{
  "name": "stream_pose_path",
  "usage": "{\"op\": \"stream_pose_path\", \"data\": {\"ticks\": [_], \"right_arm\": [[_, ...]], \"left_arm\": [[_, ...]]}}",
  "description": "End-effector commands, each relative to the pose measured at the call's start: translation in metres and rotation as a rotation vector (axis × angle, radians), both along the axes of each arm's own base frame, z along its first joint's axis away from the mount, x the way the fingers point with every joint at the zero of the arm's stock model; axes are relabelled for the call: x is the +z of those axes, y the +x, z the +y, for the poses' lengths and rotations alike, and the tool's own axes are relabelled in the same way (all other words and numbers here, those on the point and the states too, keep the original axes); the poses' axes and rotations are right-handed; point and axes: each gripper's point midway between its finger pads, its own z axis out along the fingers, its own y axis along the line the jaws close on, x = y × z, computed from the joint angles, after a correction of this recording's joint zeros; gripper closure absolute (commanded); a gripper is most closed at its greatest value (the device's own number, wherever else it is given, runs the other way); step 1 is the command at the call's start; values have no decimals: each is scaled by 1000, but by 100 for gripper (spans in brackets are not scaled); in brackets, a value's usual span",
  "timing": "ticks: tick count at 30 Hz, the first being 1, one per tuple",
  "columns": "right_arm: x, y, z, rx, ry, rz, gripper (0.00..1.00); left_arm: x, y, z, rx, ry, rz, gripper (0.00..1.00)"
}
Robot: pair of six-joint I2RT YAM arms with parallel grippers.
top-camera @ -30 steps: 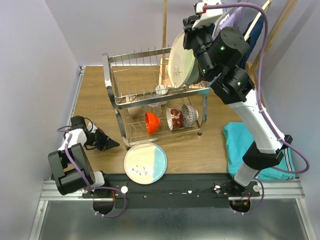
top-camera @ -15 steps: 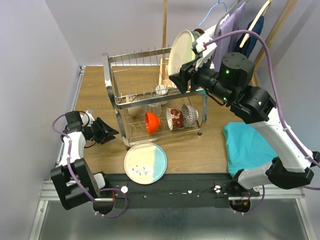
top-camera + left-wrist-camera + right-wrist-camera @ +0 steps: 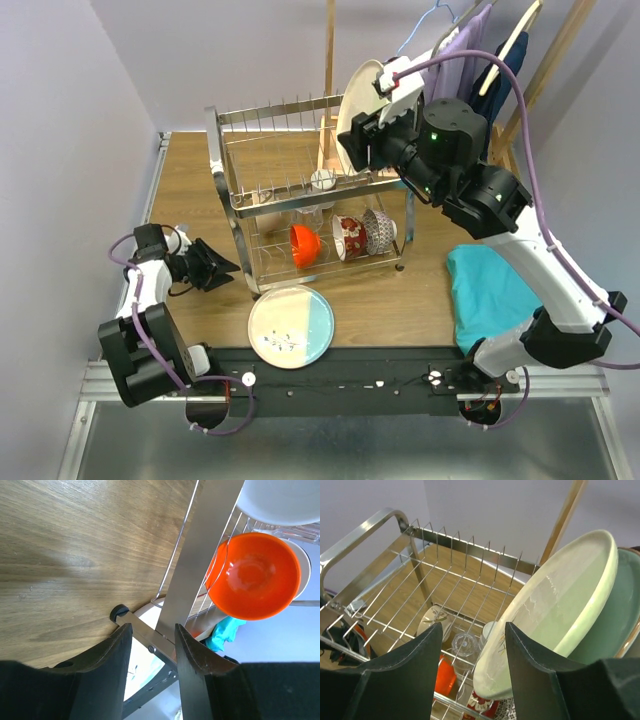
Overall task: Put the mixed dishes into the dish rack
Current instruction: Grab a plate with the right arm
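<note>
The chrome dish rack [image 3: 262, 200] stands mid-table. On its upper tier, at the right end, a pale green cream-rimmed plate [image 3: 352, 112] stands upright with a greener plate [image 3: 620, 600] behind it. My right gripper [image 3: 362, 140] hangs open over that plate [image 3: 555, 615]; the lower rim lies in the gap [image 3: 472, 650], close to the right finger [image 3: 540, 675]. The lower tier holds an orange bowl [image 3: 305, 245], a red-patterned bowl [image 3: 349, 237], a blue-white bowl [image 3: 379, 230], a clear glass [image 3: 465, 642] and a beige cup [image 3: 432, 622]. A cream and light blue plate [image 3: 290, 327] lies on the table. My left gripper [image 3: 222, 265] is open and holds nothing, at the rack's left foot [image 3: 152, 645].
A teal cloth [image 3: 495, 295] lies at the right edge of the table. A wooden hanger stand [image 3: 328, 60] with hanging clothes [image 3: 470, 40] rises behind the rack. A wall runs close along the left side.
Both grippers have opened. The right arm has swung down from above the standing plates to their front. The left gripper has shifted slightly up, toward the back of the table.
</note>
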Motion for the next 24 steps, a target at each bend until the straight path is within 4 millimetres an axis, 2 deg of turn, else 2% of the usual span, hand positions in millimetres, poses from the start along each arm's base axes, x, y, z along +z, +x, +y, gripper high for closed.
{"op": "stream_pose_path", "data": {"ticks": [1, 4, 8, 10, 11, 13, 17, 19, 24], "right_arm": [[17, 10, -13, -84, 18, -20, 39], [48, -11, -18, 1, 53, -65, 35], [51, -26, -44, -22, -8, -71, 31], [46, -30, -53, -33, -34, -53, 31], [37, -30, -57, -39, -53, -28, 31], [31, -34, -57, -22, -44, -8, 31], [16, -25, -57, -56, -46, 29, 32], [7, -21, -52, -55, -39, 53, 33], [0, -12, -34, -31, -12, 75, 35]], "left_arm": [[3, 2, -4, -18, -37, -1, 52], [1, 1, -3, -28, -32, 6, 52], [1, 2, -3, -28, -38, 16, 52], [1, 4, -2, -28, -42, 26, 51], [1, 6, -1, -27, -41, 29, 51], [1, 9, 1, -28, -39, 32, 51], [0, 14, 3, -23, -43, 48, 51], [1, 16, 3, -21, -48, 47, 51], [0, 14, 3, -27, -44, 48, 51]]}}
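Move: The cream plate standing in the top rack has its middle some 5 cm ahead of the right hand, about 2 cm to its right and nearly level with it. The green plate behind it stands about 8 cm ahead and 6 cm right of that hand. The blue-and-white plate lies on the table, roughly 16 cm back, 7 cm left and 48 cm below. From the left hand the cream plate is about 11 cm ahead, 20 cm right and 39 cm higher. From close against the left face of the cream plate, the right hand comes clear with open fingers, rising about 5 cm while swinging some 6 cm right and a little back. It then dips about 3 cm and eases slightly forward again, ending in front of the plates' near edges, fingers still open and pointing forward-left. ##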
